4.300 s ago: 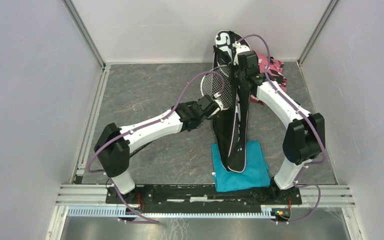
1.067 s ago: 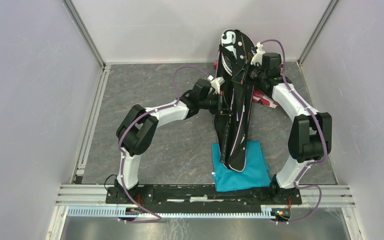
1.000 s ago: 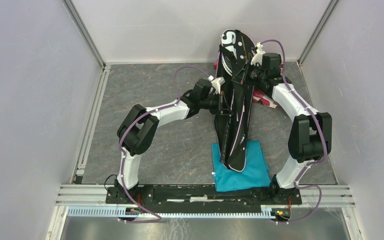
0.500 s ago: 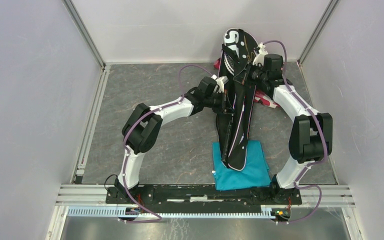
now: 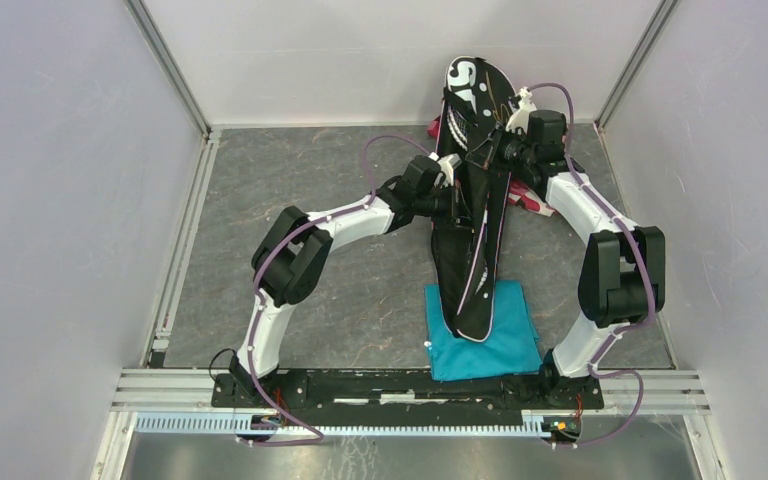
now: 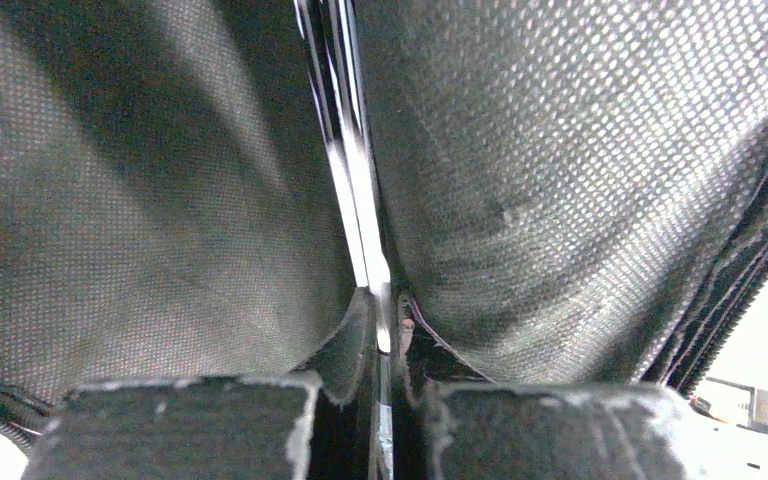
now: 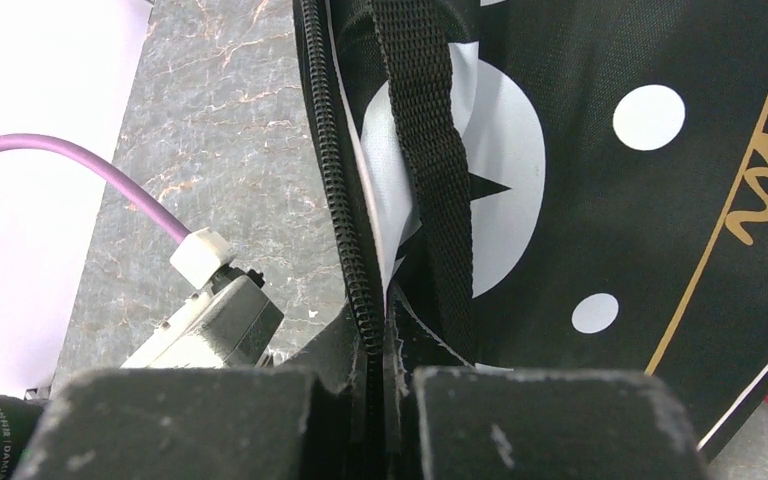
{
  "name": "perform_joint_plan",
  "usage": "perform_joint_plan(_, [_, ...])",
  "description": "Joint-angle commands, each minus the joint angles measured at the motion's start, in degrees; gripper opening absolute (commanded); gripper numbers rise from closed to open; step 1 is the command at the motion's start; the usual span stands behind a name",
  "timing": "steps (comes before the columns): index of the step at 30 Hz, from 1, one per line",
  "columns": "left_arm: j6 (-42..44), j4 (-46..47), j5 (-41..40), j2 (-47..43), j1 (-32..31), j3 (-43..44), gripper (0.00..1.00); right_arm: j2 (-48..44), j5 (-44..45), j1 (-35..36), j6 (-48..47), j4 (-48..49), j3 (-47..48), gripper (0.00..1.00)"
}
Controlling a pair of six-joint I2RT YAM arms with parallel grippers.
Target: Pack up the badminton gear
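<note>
The black "SPORT" bag point(image 5: 470, 260) runs from the back wall down onto the teal cloth point(image 5: 505, 350), its side zip open. My left gripper point(image 5: 455, 200) reaches into the opening from the left. In the left wrist view it point(image 6: 385, 400) is shut on a thin silver racquet shaft point(image 6: 355, 200), with the bag's dark woven lining point(image 6: 160, 200) on both sides. My right gripper point(image 5: 490, 150) is at the bag's upper part. In the right wrist view it point(image 7: 380, 350) is shut on the bag's zipper edge point(image 7: 335, 180), beside a black webbing strap point(image 7: 430, 150). Shuttlecocks and tube are out of view.
Pink-black camouflage fabric point(image 5: 532, 200) lies behind the right forearm at the back right. White walls with metal rails point(image 5: 175, 260) close in the grey stone-look floor point(image 5: 290, 190). My left wrist point(image 7: 210, 320) and its purple cable show beside the bag.
The racquet head that showed outside the bag earlier is now inside it. Over the last second my left arm has pushed further into the bag, and the bag's top has shifted slightly right.
</note>
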Motion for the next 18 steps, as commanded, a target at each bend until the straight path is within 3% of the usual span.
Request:
perform_joint_plan(1, [-0.6, 10.7, 0.7, -0.1, 0.3, -0.4, 0.06, -2.7, -6.3, 0.9, 0.7, -2.7, 2.1, 0.0])
perform_joint_plan(5, [3.2, 11.7, 3.3, -3.0, 1.3, -4.8, 0.29, -2.9, -5.9, 0.3, -1.1, -4.1, 3.6, 0.0])
perform_joint_plan(10, [12.3, 8.4, 5.4, -9.8, 4.5, -8.9, 0.66, -2.9, -6.5, -0.5, -3.8, -6.8, 5.5, 0.0])
perform_joint_plan(14, [23.1, 2.3, 6.6, -16.6, 6.3, -11.6, 0.77, -3.4, -6.8, -0.5, -5.4, -8.0, 6.5, 0.0])
perform_joint_plan(18, [32.9, -1.6, 0.3, -23.3, 7.5, -15.5, 0.8, -3.7, -7.7, -0.6, -6.4, -9.1, 8.3, 0.0])
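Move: The left fingers still pinch a racket shaft inside the open racket bag, whose middle lies about 4 cm ahead, 1 cm right and 4 cm below. The bag rim held by the right gripper is some 14 cm ahead, 2 cm right and 8 cm above the left hand; the teal cloth is roughly 28 cm back, 5 cm right and 11 cm below. From the right hand, the bag's middle is about 10 cm back, 1 cm left and 12 cm lower. The left fingers open wide and let go of the racket shaft, dipping about 1 cm as they spread, before the hand sweeps quickly some 8 cm left and climbs out of the bag's mouth, rolling its forward side up by about 15 degrees. The right hand keeps the bag's rim pinched between its closed fingers and eases back a little under 2 cm with a slight counter-clockwise turn. ##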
